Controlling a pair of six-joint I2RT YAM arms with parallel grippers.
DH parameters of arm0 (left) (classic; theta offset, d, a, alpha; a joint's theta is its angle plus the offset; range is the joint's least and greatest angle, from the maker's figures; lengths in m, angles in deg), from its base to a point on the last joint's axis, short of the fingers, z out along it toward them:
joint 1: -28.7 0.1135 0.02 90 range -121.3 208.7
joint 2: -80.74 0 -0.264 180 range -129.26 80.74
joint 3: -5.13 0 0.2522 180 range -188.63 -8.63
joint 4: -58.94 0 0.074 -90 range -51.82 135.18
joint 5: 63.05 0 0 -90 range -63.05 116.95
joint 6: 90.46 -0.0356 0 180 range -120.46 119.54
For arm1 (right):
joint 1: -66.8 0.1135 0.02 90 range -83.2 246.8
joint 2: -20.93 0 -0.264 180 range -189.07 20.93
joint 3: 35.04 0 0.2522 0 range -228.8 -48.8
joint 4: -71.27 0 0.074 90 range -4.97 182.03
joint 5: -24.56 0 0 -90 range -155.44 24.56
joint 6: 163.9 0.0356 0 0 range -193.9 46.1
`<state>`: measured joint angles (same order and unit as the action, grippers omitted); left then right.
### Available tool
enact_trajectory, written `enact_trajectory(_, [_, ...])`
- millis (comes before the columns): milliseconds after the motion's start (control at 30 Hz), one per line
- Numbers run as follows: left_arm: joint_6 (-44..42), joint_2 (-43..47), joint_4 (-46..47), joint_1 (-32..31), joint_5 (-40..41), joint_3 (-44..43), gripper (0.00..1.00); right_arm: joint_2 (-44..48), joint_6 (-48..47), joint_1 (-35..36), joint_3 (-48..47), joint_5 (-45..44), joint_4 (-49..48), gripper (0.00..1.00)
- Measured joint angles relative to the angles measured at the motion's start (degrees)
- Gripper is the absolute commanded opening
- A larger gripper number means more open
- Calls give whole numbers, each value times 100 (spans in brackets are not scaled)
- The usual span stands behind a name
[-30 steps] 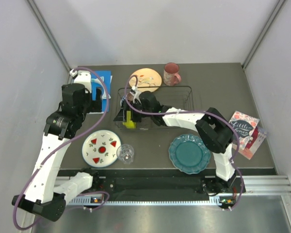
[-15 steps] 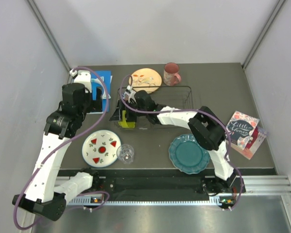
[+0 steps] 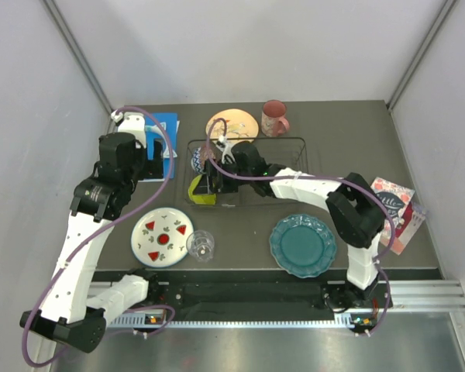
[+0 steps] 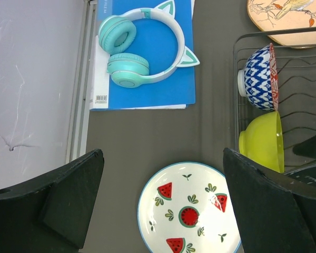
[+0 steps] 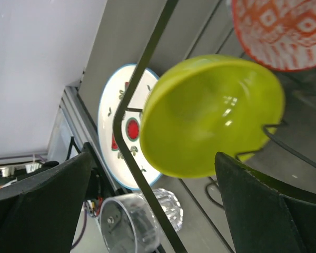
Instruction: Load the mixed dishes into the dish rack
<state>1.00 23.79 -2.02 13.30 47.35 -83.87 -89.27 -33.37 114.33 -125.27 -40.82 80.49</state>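
The black wire dish rack (image 3: 283,143) holds the lime-green bowl (image 3: 195,188) and the red-patterned bowl (image 3: 199,160), both on edge at its left end. My right gripper (image 3: 211,180) is open just right of the lime-green bowl (image 5: 216,113), apart from it, with nothing between its fingers. High over the left of the table, my left gripper (image 4: 162,158) is open and empty. Below it lies the white plate with red shapes (image 4: 188,208). The small clear glass (image 3: 201,246) stands beside that plate. The teal scalloped plate (image 3: 302,245) lies front right. The cream floral plate (image 3: 232,126) and pink mug (image 3: 274,118) sit behind the rack.
Teal cat-ear headphones (image 4: 131,47) rest on a blue book at the back left. A printed card (image 3: 391,209) lies by the right wall. Grey walls close in both sides of the table. The right arm stretches across the rack's front.
The right gripper has drawn back a little to the right, away from the lime-green bowl, which has settled slightly left in the rack. The left arm has not moved.
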Motion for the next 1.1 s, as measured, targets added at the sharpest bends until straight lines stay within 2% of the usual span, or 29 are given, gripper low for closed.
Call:
enact_trajectory(233, [-168,144,-24,0,33,195,99,584,-446,-205,306,-188,588,100])
enact_trajectory(367, [-496,734,-79,4,107,1058,99,1615,-807,-247,800,-629,1167,100])
enact_trajectory(533, [-835,1453,-291,39,85,2092,99,3106,-1047,-271,1250,-953,1311,97])
enact_trajectory(633, [-1023,1515,-382,212,-31,2417,99,3698,-1097,-269,1556,-1019,1237,96])
enact_trajectory(733, [-1327,1307,-210,442,-208,2610,99,3869,-1106,-247,1923,-1169,1276,97])
enact_trajectory(833, [-1849,872,-7,1056,-767,2750,99,3875,-1128,-214,2214,-1375,1491,98])
enact_trajectory(1000, [-2732,-496,319,2787,-1888,2664,99,4068,-1163,-188,2413,-1655,1679,99])
enact_trajectory(1100, [-3158,-1290,302,3147,-2280,2490,99,4323,-1202,-188,2444,-1799,1709,99])
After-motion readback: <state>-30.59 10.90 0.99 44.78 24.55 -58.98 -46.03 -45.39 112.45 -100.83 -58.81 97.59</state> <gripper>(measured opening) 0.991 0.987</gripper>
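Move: Below and behind the left hand lies the watermelon plate, about 11 cm back, 2 cm right and 30 cm down; the glass is some 13 cm to the right of the plate's middle and 3 cm nearer the base. From the right hand the teal plate is roughly 32 cm right, 16 cm back and 13 cm down. The racked yellow bowl sits 3 cm left, 2 cm back and 5 cm below that hand, the patterned bowl 7 cm beyond it. Backing out of the rack with fingers already open, the right hand leaves the yellow bowl and goes some 16 cm right and 5 cm back towards the teal plate, arching up over 11 cm before sinking about halfway. The left hand, staying open, plunges about 22 cm towards the watermelon plate's left side, drawing back first, then swinging some 10 cm left overall as its fingers tip down nearly 40 degrees. ##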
